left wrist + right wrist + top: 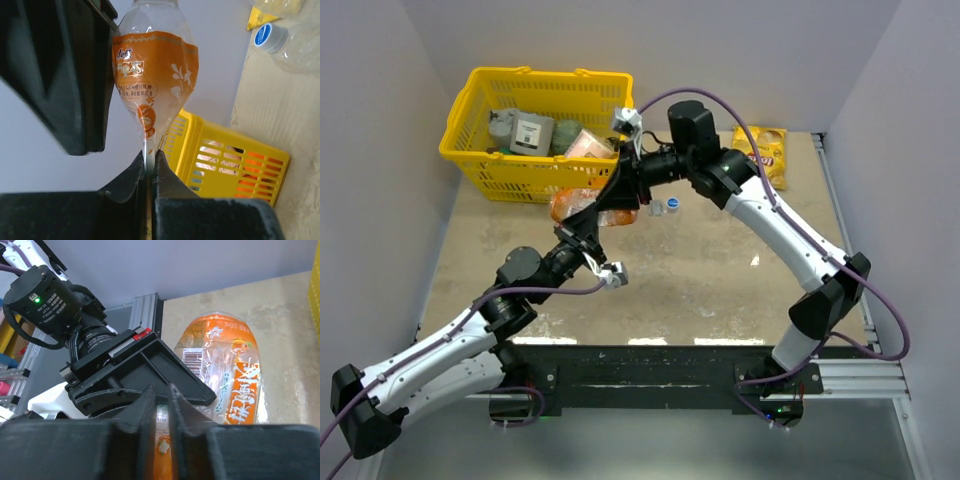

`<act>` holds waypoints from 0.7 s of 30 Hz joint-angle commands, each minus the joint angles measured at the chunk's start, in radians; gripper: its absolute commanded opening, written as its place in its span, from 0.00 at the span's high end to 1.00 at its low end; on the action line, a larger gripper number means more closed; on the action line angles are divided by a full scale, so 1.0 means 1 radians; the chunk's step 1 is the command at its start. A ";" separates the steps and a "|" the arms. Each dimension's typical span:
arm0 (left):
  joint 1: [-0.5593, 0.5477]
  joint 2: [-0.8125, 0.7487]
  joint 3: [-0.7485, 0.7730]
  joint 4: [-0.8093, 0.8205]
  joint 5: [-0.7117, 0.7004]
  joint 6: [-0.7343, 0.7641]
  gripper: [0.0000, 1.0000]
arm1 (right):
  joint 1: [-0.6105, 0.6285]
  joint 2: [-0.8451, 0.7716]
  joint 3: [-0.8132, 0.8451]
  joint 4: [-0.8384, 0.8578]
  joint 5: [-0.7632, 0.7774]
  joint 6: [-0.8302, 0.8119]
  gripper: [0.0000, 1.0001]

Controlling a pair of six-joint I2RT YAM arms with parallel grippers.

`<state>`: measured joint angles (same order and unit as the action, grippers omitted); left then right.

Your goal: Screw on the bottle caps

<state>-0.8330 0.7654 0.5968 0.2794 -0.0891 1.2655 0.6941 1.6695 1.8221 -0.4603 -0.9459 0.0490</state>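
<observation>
An orange-labelled bottle [155, 85] is held in the air by my left arm. My left gripper [150, 162] is shut on its flattened middle. My right gripper [161, 392] is part open at one end of the bottle; the orange label shows in the narrow gap between its fingers. No cap shows on this bottle. In the top view the two grippers meet just in front of the basket, the left gripper [594, 207] below the right gripper [632, 168]. A clear bottle [300, 47] wearing a blue cap [267, 37] lies nearby.
The yellow basket [470, 150] full of boxes and packets stands at the back left, close behind the grippers. A yellow packet [762, 150] lies at the back right. Grey walls close in the table on three sides.
</observation>
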 commanded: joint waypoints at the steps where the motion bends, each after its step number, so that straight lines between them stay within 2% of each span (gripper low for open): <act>1: 0.006 -0.041 0.058 -0.073 -0.117 -0.057 1.00 | -0.080 -0.016 0.155 0.101 -0.071 0.141 0.63; 4: 0.009 -0.113 0.095 -0.326 -0.069 -0.191 1.00 | -0.221 -0.016 0.203 0.207 -0.079 0.262 0.57; 5: 0.014 -0.130 0.113 -0.436 -0.028 -0.251 1.00 | -0.288 -0.019 0.206 0.212 -0.099 0.262 0.57; 6: 0.017 -0.147 0.121 -0.472 -0.014 -0.290 1.00 | -0.313 -0.034 0.210 0.198 -0.108 0.215 0.56; 7: 0.020 -0.176 0.132 -0.503 0.005 -0.328 1.00 | -0.329 -0.048 0.215 0.078 -0.106 0.139 0.56; 8: 0.024 -0.184 0.158 -0.561 0.050 -0.395 1.00 | -0.338 -0.068 0.218 -0.007 -0.102 -0.106 0.55; 10: 0.063 -0.167 0.204 -0.649 0.122 -0.451 1.00 | -0.329 -0.169 0.166 -0.223 -0.068 -0.372 0.53; 11: 0.078 -0.160 0.243 -0.696 0.194 -0.509 1.00 | -0.317 -0.216 0.073 -0.259 -0.050 -0.543 0.52; 13: 0.118 -0.134 0.282 -0.741 0.267 -0.540 1.00 | -0.303 -0.337 -0.019 -0.340 0.007 -0.691 0.50; 14: 0.126 -0.123 0.316 -0.768 0.311 -0.558 1.00 | -0.280 -0.370 -0.090 -0.378 0.024 -0.863 0.49; 17: 0.135 -0.074 0.365 -0.793 0.366 -0.583 1.00 | -0.197 -0.473 -0.202 -0.468 0.125 -1.110 0.50; 21: 0.137 -0.037 0.394 -0.790 0.413 -0.563 1.00 | -0.134 -0.521 -0.241 -0.440 0.173 -1.202 0.50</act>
<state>-0.7052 0.6975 0.9340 -0.4641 0.2096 0.7494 0.5167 1.1526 1.6131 -0.8394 -0.8688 -0.8558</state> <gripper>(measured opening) 0.056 0.505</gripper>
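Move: My left hand pinches the orange bottle at its middle. The white cap sits about 10 cm to that hand's right, near level. My right fingers lie just over the bottle, so the cap is some 8 cm to their right, 2 cm back and 4 cm below. From my right hand, the standing blue-capped bottle is roughly 13 cm right, 2 cm ahead and 18 cm lower; the yellow crate's middle is about 17 cm ahead, 17 cm left and 18 cm down. I lift my right hand up and forward off the bottle's top side, swing it right past the cap end, then bring it back, ending about 14 cm right; the fingers spread to half open as the wrist rolls back nearly 50 degrees. My left hand keeps its pinch and draws the bottle about 5 cm back, first dipping and shifting left, while tipping its fingertips down some 35 degrees. ##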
